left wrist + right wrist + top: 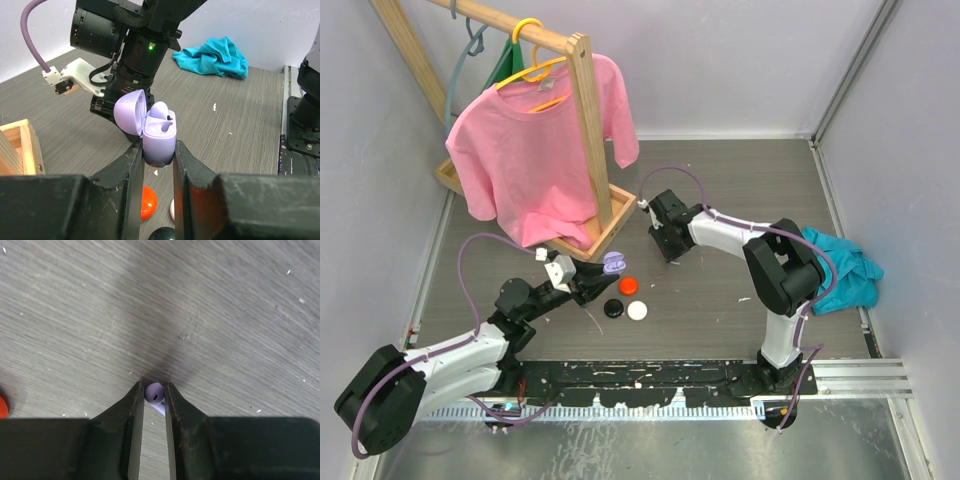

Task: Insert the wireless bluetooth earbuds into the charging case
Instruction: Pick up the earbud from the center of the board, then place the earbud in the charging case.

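My left gripper (158,156) is shut on the lower half of a purple charging case (160,137), held above the table. The case's lid (131,111) is hinged open to the left. One purple earbud (159,110) sits in the case. From above, the case (612,263) shows at the tip of the left gripper (598,287). My right gripper (155,386) points down at the table with its fingertips shut on a second small purple earbud (156,392). In the top view the right gripper (665,252) stands right of the case.
Round orange-red (628,285), black (613,308) and white (637,310) cases lie on the table under the left gripper. A wooden rack (588,140) with a pink T-shirt (535,150) stands at the back left. A teal cloth (840,268) lies at the right.
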Robot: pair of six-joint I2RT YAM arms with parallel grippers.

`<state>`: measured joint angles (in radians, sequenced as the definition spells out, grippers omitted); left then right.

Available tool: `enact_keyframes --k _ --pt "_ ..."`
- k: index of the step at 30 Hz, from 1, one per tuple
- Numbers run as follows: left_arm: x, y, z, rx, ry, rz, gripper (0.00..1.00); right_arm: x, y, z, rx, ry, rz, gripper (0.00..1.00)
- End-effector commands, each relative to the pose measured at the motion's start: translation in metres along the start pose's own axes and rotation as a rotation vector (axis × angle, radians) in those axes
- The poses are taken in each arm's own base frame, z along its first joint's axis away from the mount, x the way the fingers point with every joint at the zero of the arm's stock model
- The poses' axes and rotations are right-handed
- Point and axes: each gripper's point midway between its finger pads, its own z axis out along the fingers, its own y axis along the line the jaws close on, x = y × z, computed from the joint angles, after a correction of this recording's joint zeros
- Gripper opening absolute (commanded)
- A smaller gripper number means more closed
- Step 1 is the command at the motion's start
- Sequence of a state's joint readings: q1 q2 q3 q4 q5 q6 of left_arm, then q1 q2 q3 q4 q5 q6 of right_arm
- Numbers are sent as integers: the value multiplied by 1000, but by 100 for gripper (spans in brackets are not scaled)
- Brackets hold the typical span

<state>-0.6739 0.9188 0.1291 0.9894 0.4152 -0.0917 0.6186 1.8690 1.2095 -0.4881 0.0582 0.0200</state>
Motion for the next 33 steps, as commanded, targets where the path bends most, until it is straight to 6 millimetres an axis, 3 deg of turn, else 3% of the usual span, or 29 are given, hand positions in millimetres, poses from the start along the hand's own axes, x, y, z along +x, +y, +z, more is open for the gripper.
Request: enact_keyframes --k 1,10,19,26,33 --pt "-30 1 9 11 -80 42 0 6 4 -17 -28 -3 17 21" --pt "-29 3 9 3 -77 48 0 -19 16 -56 -100 -196 83 21" --pt "-28 6 6 -20 -76 65 0 -53 31 -125 -197 -492 168 21" --pt "-27 7 6 -20 -74 75 0 -75 65 -189 -319 -737 155 20" --pt "-26 5 6 -11 -72 77 0 -83 105 -240 -447 -906 108 20"
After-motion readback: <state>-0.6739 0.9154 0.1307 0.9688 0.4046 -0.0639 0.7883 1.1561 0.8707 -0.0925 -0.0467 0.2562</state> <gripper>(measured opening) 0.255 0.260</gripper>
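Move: The right hand has an earbud pinched in its fingertips, just over the board. The open lilac charging case lies about 12 cm back, 13 cm to its left and 18 cm up, held in the left hand's own fingertips, its middle roughly 1 cm above that hand's point. Closed cases stand on the board, level with the right hand: red 6 cm back and 9 cm left, black 11 back and 12 left, white 11 back and 7 left. Keeping its pinch on the earbud, the right hand first draws back some 2 cm close to the board, then lifts steeply about 20 cm. As it climbs it swings back and left towards the open case, and the wrist tilts some 45 degrees, turning the fingers from pointing down to pointing left and forward. ##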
